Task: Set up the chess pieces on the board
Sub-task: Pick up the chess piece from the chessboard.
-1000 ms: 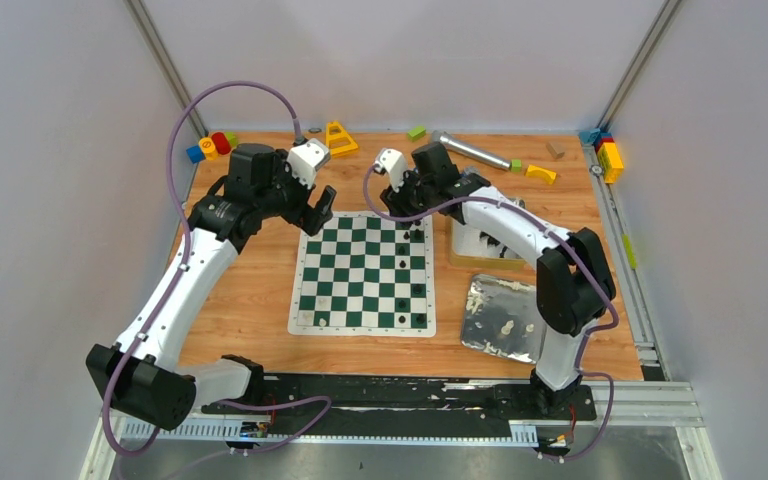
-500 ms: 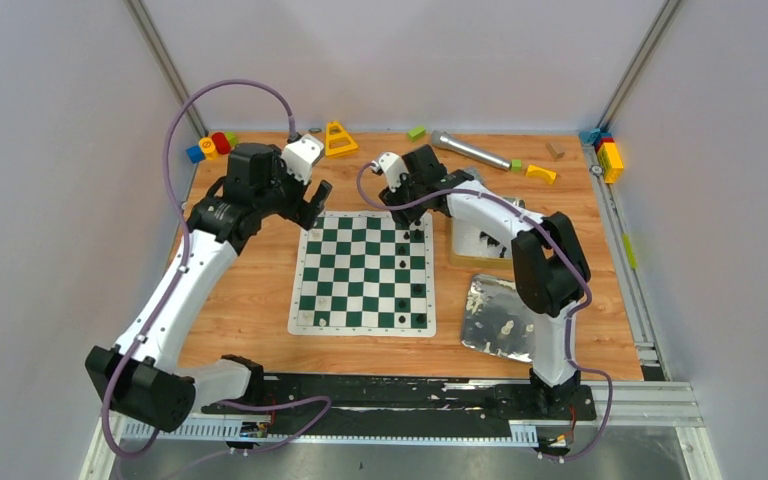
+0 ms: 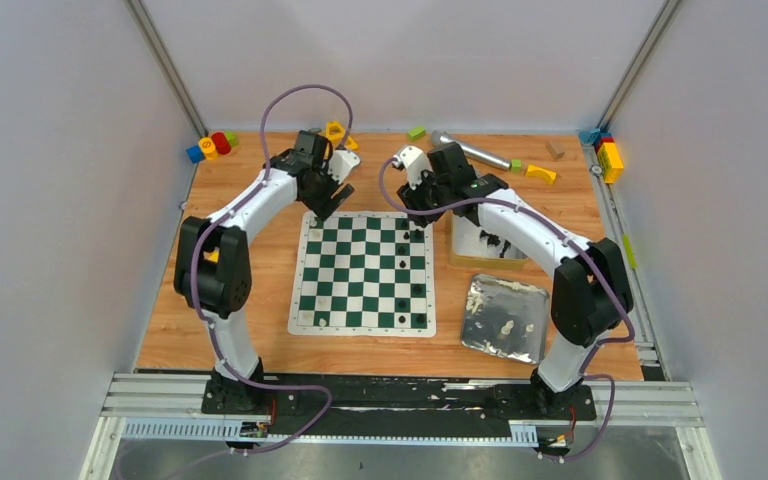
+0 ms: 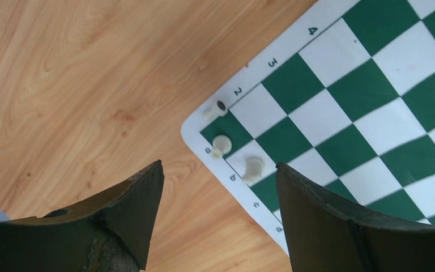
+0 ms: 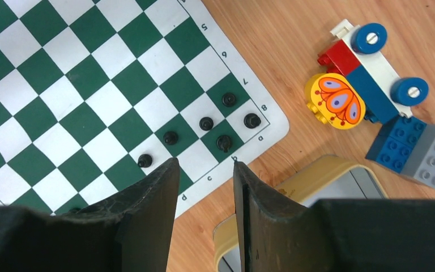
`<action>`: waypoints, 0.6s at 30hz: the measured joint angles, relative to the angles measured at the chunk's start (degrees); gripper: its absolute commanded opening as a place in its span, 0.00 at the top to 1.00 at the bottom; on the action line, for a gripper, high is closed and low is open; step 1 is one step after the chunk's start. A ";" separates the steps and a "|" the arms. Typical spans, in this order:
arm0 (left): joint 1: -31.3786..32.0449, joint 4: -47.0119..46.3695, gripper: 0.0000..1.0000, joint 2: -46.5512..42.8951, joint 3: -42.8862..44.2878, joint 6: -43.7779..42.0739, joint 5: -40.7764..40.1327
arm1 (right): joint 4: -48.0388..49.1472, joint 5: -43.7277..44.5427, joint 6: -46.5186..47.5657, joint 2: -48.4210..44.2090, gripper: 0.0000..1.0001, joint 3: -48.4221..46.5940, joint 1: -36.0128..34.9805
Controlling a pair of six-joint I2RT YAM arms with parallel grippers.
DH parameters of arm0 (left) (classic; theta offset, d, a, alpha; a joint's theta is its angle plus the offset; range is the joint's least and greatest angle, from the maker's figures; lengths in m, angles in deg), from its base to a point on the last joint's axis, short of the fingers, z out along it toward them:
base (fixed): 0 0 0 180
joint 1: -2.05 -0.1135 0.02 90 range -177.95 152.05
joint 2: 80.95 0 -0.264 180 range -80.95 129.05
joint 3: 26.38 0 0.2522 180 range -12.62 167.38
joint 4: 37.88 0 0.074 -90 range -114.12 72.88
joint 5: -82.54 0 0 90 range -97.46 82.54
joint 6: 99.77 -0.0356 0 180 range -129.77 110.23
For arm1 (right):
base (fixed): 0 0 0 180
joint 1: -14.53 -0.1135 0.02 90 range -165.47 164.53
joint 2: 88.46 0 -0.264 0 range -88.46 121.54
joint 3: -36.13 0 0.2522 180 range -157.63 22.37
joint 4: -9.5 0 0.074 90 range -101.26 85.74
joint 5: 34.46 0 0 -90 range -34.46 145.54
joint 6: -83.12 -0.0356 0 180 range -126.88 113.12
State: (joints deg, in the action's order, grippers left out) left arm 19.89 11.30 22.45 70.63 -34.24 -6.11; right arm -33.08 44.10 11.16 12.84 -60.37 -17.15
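The green-and-white board (image 3: pixel 365 272) lies mid-table. My left gripper (image 3: pixel 328 196) hangs over its far-left corner, jaws open and empty (image 4: pixel 218 164). Below it three cream chess pieces sit at that corner: one tipped on the border (image 4: pixel 215 109), two upright (image 4: pixel 222 144) (image 4: pixel 253 168). My right gripper (image 3: pixel 415 200) hovers over the far-right corner, jaws open with nothing between them (image 5: pixel 206 163). Several black pieces stand there in the last two files, such as one at the corner square (image 5: pixel 253 120) and another (image 5: pixel 170 137). More black pieces dot the right columns (image 3: pixel 417 290).
A yellow-rimmed box (image 3: pixel 480 240) (image 5: pixel 294 187) sits right of the board, a crumpled foil tray (image 3: pixel 505 300) with cream pieces nearer. Toy blocks (image 5: pixel 368 73) (image 3: pixel 210 147) (image 3: pixel 608 155), a yellow triangle (image 3: pixel 335 130) and a metal cylinder (image 3: pixel 470 152) line the far edge.
The left arm has folded up and swung right, carrying its gripper over the board's far-left corner, and its jaws have narrowed a little. The right gripper has shifted slightly right.
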 measured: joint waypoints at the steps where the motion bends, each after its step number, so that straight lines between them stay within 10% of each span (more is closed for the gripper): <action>1: -0.04 0.24 0.25 2.21 1.73 -0.66 0.02 | 0.00 -0.11 0.00 -1.16 0.59 0.72 0.24; 18: -0.39 11.93 0.43 17.73 14.58 -21.64 4.15 | -0.68 -3.21 -1.09 -4.28 0.62 6.47 1.77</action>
State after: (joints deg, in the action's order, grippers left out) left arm 19.50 23.24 40.17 85.21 -55.88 -1.96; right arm -33.75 40.89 10.07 8.55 -53.90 -15.38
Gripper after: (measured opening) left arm 0.595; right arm 0.387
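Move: A white piece lying on its side by the board's far-left corner sits about 2 cm ahead of the left hand, 1 cm to its left and 9 cm below. An upright white piece on the corner square is level with the left hand and 2 cm to its left; another stands some 4 cm back and 1 cm left. From the right hand the lying piece is roughly 24 cm left, 5 cm ahead and 12 cm down. Down towards the lying white piece the left hand sinks about 6.5 cm, first easing forward about 3 cm, then drawing back around 1.5 cm. It turns some 20 degrees clockwise and tips its fingers steeper while they narrow from wide to partly open, still above the pieces. The right hand, its opening unchanged, shifts back and to the right about 3 cm over the board's far-right pieces. ##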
